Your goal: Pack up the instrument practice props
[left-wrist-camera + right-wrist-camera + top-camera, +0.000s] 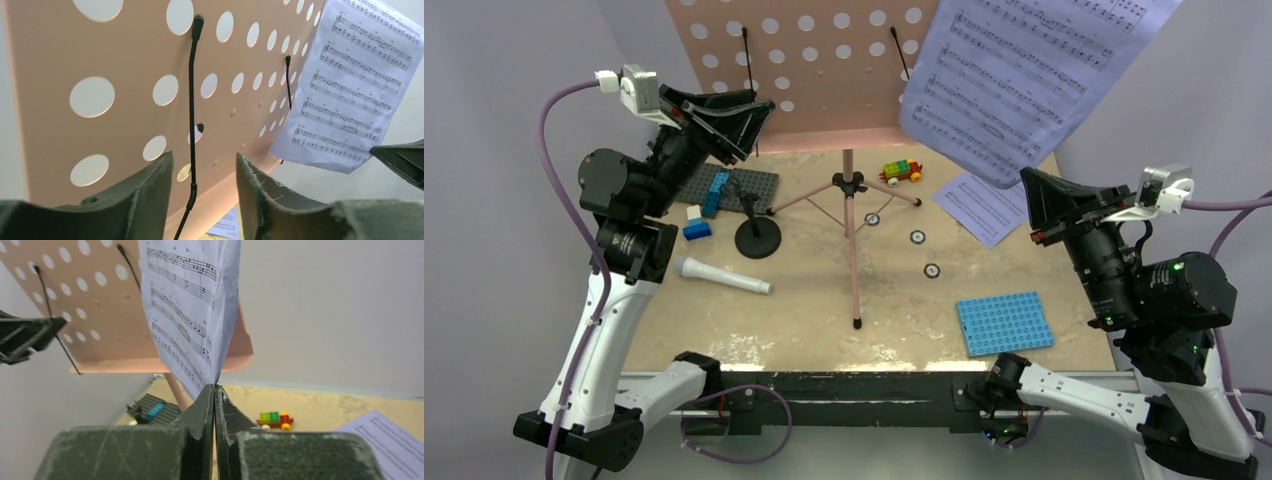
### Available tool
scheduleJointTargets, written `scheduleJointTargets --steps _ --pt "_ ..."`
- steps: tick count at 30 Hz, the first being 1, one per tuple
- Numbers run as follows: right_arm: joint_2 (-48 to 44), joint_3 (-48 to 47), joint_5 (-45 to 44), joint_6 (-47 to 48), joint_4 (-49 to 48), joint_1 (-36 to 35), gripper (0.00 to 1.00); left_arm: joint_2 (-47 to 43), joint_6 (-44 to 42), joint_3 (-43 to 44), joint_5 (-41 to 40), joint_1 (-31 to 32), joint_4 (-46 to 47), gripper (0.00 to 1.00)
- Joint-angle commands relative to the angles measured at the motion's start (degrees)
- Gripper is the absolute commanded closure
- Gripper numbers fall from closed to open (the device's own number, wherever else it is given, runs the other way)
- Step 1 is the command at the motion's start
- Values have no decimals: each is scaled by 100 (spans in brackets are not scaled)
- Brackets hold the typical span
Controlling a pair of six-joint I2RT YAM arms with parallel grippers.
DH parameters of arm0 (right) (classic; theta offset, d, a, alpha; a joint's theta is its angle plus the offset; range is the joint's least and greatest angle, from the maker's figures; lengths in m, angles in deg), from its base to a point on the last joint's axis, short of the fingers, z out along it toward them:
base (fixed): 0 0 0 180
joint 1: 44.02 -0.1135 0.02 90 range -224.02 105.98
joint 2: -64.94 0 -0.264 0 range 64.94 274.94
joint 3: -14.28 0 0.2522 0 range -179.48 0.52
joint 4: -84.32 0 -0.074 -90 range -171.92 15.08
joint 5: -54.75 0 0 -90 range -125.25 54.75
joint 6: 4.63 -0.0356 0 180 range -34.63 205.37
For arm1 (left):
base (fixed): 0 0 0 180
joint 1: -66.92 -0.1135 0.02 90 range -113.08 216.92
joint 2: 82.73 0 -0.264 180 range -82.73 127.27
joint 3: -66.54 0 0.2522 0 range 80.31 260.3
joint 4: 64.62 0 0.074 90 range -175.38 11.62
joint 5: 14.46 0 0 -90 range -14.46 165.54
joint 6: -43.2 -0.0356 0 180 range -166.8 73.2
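Note:
The pink music stand (849, 215) stands mid-table, its hole-dotted desk (804, 70) at the top. My right gripper (214, 389) is shut on the lower corner of a lavender sheet-music page (1024, 70), held up in the air off the desk's right side; it also shows in the right wrist view (187, 310). A second page (986, 208) lies flat on the table. My left gripper (204, 159) is open and empty, raised at the desk's lower left edge (125, 75), around a black page-holder wire (191, 125). The grey-white microphone (721, 275) and the black mic stand (757, 235) sit left of the tripod.
A grey studded plate (734, 187) with blue bricks (714, 193) lies back left. A blue studded plate (1004, 323) lies front right. A small brick car (901, 171) sits behind the tripod. Three small round discs (917, 237) lie right of the tripod legs.

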Motion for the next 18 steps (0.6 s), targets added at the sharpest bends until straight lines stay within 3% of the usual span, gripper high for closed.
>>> scheduleJointTargets --steps 1,10,18 --pt "-332 174 -678 408 364 13 100 -210 231 -241 33 16 505 42" --pt "-1363 828 -1759 607 632 12 100 -914 360 -874 -76 16 398 2" --pt "-2087 1175 -2467 -18 1651 10 100 -1887 339 -1800 -494 16 22 0"
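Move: Some 30 cm ahead of the right hand, 17 cm to its right and 55 cm below lies the loose sheet on the table. From this hand the toy train is about 41 cm ahead and 10 cm left; the blue baseplate is 6 cm back and 15 cm right, both equally low. From the left hand, the stand's left black holder arm is about 4 cm ahead, 2 cm right and 5 cm up; the loose sheet is some 26 cm ahead, 56 cm right, 60 cm below. Carrying the other music sheet, still pinched by its lower corner, the right hand sweeps about 12 cm right and sinks 8 cm, away from the stand and towards the loose sheet, turning some 20 degrees clockwise. The half-open left hand spreads its fingers fully and backs about 5 cm from the left holder arm, sinking 3 cm. ##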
